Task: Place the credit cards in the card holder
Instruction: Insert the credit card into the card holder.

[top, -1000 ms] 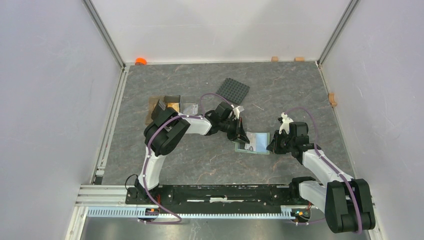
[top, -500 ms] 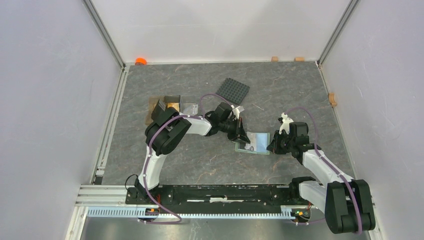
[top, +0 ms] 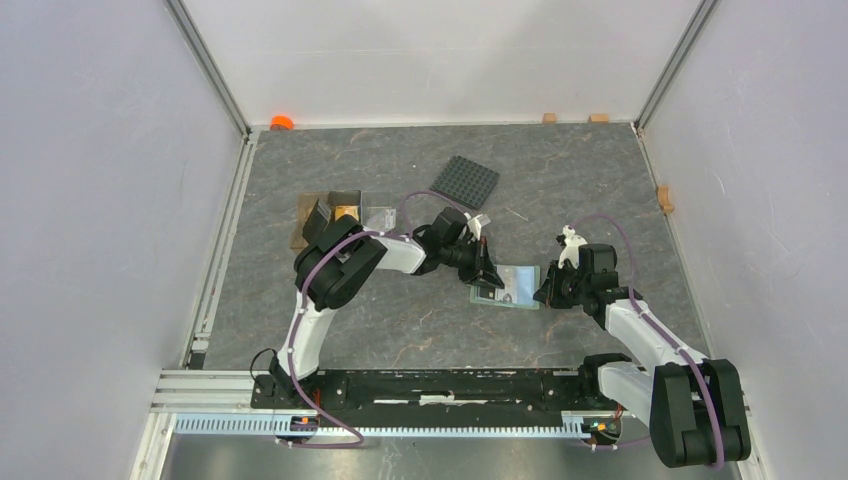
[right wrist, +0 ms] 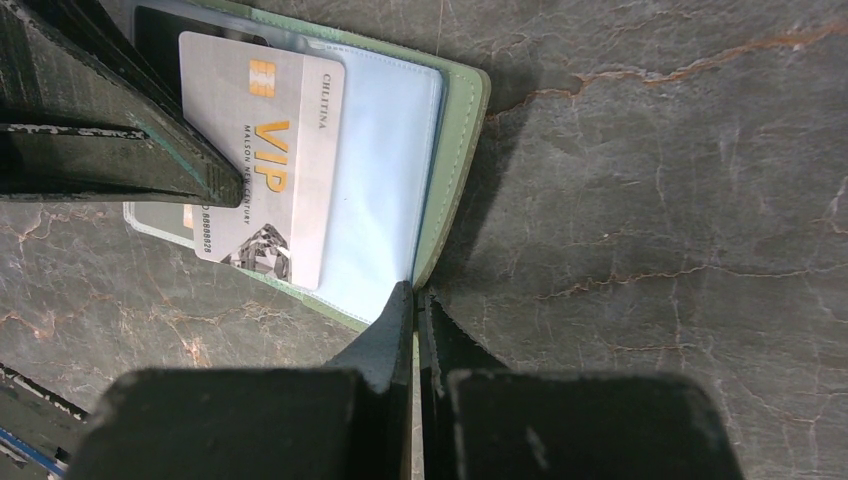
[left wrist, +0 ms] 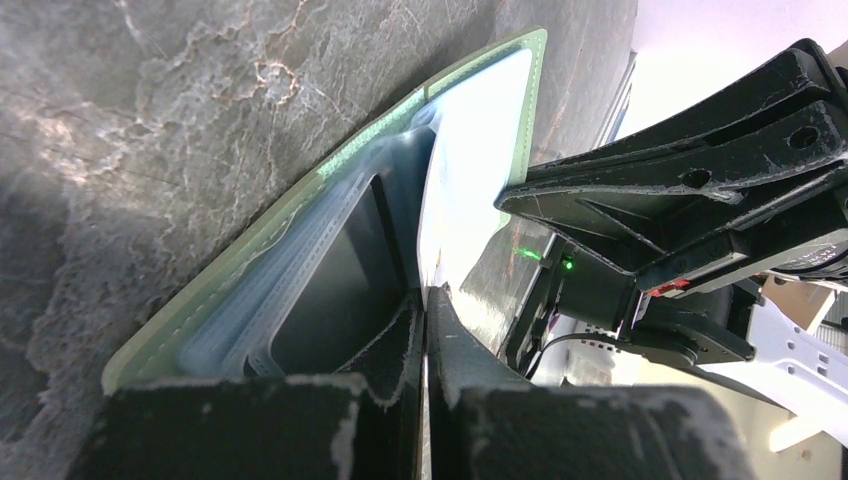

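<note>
The card holder (right wrist: 448,150) lies open on the grey table, sage-green outside, light blue inside, with a dark pocket (left wrist: 335,290) on its left half. My right gripper (right wrist: 413,290) is shut on the holder's right-hand edge, near its front corner. A white-grey credit card (right wrist: 268,140) marked VIP lies slanted over the blue lining, its left part under the left gripper's fingers (right wrist: 120,150). My left gripper (left wrist: 425,295) is shut on this card's edge, just above the pocket. From above, the left gripper (top: 488,277) and right gripper (top: 546,291) flank the holder (top: 524,287).
A brown open tray (top: 303,222) holding more cards stands behind the left arm. A black studded square plate (top: 465,182) lies further back. An orange item (top: 281,122) and small wooden blocks (top: 549,117) sit along the enclosure walls.
The left gripper has edged right with the card, which now covers more of the holder's blue lining. The right gripper has stayed put on the holder.
</note>
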### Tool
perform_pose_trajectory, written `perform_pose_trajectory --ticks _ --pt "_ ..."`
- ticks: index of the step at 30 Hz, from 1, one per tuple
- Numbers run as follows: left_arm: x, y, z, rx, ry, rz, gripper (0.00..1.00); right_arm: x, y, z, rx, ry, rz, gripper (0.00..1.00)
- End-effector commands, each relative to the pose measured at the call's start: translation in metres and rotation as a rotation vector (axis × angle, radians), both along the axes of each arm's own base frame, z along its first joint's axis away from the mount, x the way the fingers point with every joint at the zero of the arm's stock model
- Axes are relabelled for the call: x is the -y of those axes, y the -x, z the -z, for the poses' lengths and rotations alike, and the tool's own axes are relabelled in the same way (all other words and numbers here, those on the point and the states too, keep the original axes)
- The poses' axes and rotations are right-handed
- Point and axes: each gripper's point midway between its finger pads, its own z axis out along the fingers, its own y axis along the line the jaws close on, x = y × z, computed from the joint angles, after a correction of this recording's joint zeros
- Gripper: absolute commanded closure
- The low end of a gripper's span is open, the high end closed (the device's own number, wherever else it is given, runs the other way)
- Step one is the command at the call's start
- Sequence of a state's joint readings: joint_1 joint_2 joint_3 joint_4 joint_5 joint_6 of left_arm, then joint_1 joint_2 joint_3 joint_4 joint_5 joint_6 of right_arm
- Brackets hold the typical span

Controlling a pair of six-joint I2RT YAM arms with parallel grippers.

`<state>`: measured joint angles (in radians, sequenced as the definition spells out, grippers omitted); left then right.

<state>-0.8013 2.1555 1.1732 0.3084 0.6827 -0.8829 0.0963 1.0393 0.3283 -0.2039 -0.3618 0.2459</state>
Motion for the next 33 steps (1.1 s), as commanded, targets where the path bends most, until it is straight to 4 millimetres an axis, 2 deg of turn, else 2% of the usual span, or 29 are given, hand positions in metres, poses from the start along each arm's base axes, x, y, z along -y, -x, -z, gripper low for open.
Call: perform_pose_trajectory --ticks 1,9,16,20,24,28,31,33 --pt "-0.009 0.010 0.042 -0.054 -0.122 -0.043 0.97 0.001 -0.001 -0.006 0.002 0.008 0.000 1.00" --pt "-0.012 -0.002 0.038 0.017 -0.177 -0.080 0.79 0.003 -0.005 -0.010 0.026 0.009 0.030 1.00" --pt "-0.025 -0.020 0.015 0.164 -0.272 -0.088 0.58 0.012 -0.005 -0.008 0.031 0.053 0.055 1.00" --pt "-0.038 -0.021 0.010 0.198 -0.349 -0.082 0.51 0.013 -0.005 -0.009 0.033 0.057 0.058 1.00" --pt "-0.047 -0.025 -0.002 0.243 -0.383 -0.092 0.48 0.012 -0.005 -0.009 0.034 0.056 0.054 1.00" --pt "-0.044 -0.022 -0.013 0.251 -0.356 -0.088 0.47 0.012 -0.004 -0.008 0.030 0.052 0.049 1.00" --pt "-0.032 -0.011 -0.011 0.210 -0.313 -0.060 0.47 0.009 -0.003 -0.009 0.031 0.039 0.038 1.00" --pt "-0.025 -0.004 -0.002 0.179 -0.302 -0.045 0.47 0.006 -0.003 -0.010 0.035 0.022 0.029 0.98"
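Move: The left hand still pinches the white VIP card near its outer edge; the card's middle is about 2 cm to its right and 1 cm ahead, and the right page of the card holder it is going into is centred some 5 cm to the right and 1 cm below. The left page, with the grey card, lies about 3 cm to the left and 1 cm below. From the right hand, shut at the holder's near right edge, the right page's middle is about 4 cm left and 3 cm ahead. The left hand nudges the VIP card to the right, less than 1 cm and slightly down, further into the right page's pocket, the fingers already starting to part, and lets go of it. Opening on to about half wide, the left hand then rises some 2 cm and swings forward about 2 cm and back left about 3 cm, off the card and over the left page, tilting roughly 15 degrees so the fingers point more steeply down, while the right hand stays shut on the holder's near right edge and eases up half a centimetre. ##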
